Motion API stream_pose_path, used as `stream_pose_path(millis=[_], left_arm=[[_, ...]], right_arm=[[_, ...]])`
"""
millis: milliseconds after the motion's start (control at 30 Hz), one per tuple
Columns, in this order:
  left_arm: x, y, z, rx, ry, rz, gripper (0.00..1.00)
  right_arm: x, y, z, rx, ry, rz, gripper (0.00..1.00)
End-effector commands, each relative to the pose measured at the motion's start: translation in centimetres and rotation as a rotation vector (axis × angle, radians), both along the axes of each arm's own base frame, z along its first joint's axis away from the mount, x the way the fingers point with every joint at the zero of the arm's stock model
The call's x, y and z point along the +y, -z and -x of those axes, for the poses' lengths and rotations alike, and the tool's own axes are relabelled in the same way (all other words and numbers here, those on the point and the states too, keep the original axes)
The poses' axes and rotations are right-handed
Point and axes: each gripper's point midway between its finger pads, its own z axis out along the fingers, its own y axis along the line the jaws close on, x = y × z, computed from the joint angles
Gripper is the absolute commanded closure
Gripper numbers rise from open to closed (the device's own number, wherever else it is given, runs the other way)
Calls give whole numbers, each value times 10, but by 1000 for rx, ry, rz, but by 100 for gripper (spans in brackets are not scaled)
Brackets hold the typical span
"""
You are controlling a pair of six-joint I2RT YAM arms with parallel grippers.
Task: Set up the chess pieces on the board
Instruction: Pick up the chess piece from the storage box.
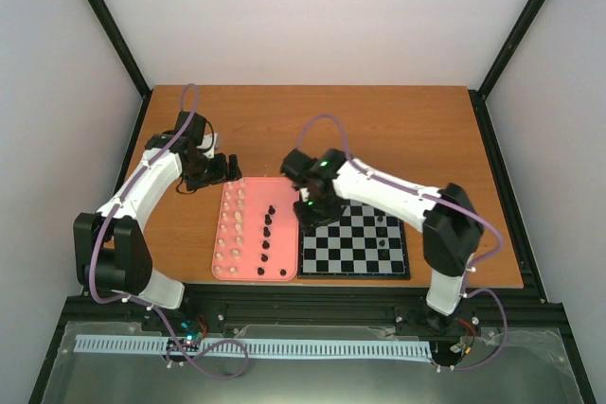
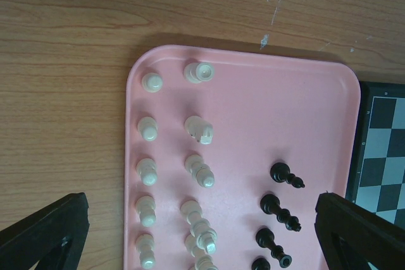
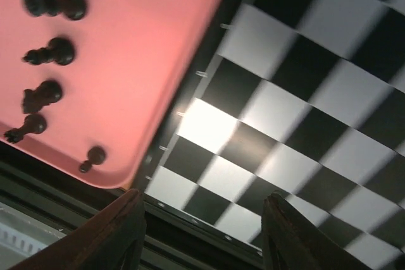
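Observation:
The board (image 1: 333, 254) lies to the right of a pink tray (image 1: 248, 194). Two black chess pieces (image 1: 382, 220) stand on the board's right half. Several black pieces (image 1: 267, 230) and a cream-white set (image 1: 227, 234) stand on the tray. My right gripper (image 1: 311, 211) hovers over the board's far left corner. In the right wrist view it (image 3: 202, 238) is open and empty above the checks (image 3: 297, 93), with black pieces (image 3: 54, 52) off to its side. My left gripper (image 2: 202, 245) is open above the tray (image 2: 253, 105), over white pieces (image 2: 199, 172) and black pieces (image 2: 278, 210).
The tray and board sit close together on a wooden table (image 1: 398, 130). In the top view the left gripper (image 1: 220, 169) hangs just beyond the tray's far edge. A black frame rail (image 1: 312, 314) runs along the near edge. White walls enclose the workspace.

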Motion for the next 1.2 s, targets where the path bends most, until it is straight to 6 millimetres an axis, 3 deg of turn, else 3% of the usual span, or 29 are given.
stream_pose_path(millis=[0, 167, 367, 700, 1167], left_arm=[[-1, -15, -8, -49, -8, 6, 0], [-1, -15, -5, -58, -10, 7, 0], [1, -15, -1, -61, -12, 0, 0], [1, -17, 0, -68, -11, 3, 0], [0, -17, 0, -72, -11, 7, 0]], right_arm=[[45, 8, 14, -39, -153, 3, 49], [88, 28, 50, 20, -311, -38, 51], [97, 56, 87, 106, -407, -11, 51], [94, 79, 98, 167, -426, -12, 57], [92, 92, 97, 178, -436, 15, 78]])
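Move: The last black pawn, near the storage box's near right corner, stands about 10 cm back and 9 cm to the left of the right hand, some 10 cm below. The black rook is level with the pawn and about 6 cm to its left; the black knight is 5 cm left of the pawn and 4 cm farther out. The chessboard's middle lies about 10 cm right of the right hand and 1 cm ahead. From the left hand, the pawn is roughly 24 cm back and 13 cm right. The small black pawn is what the empty right hand comes to: it swings back and left off the board's edge while sinking, about 10 cm each way, then eases almost straight down the last couple of centimetres. It turns some 25 degrees counter-clockwise, the fingertips tip slightly towards the base, and the half-open fingers narrow around the pawn's head; a firm pinch can't be made out. ##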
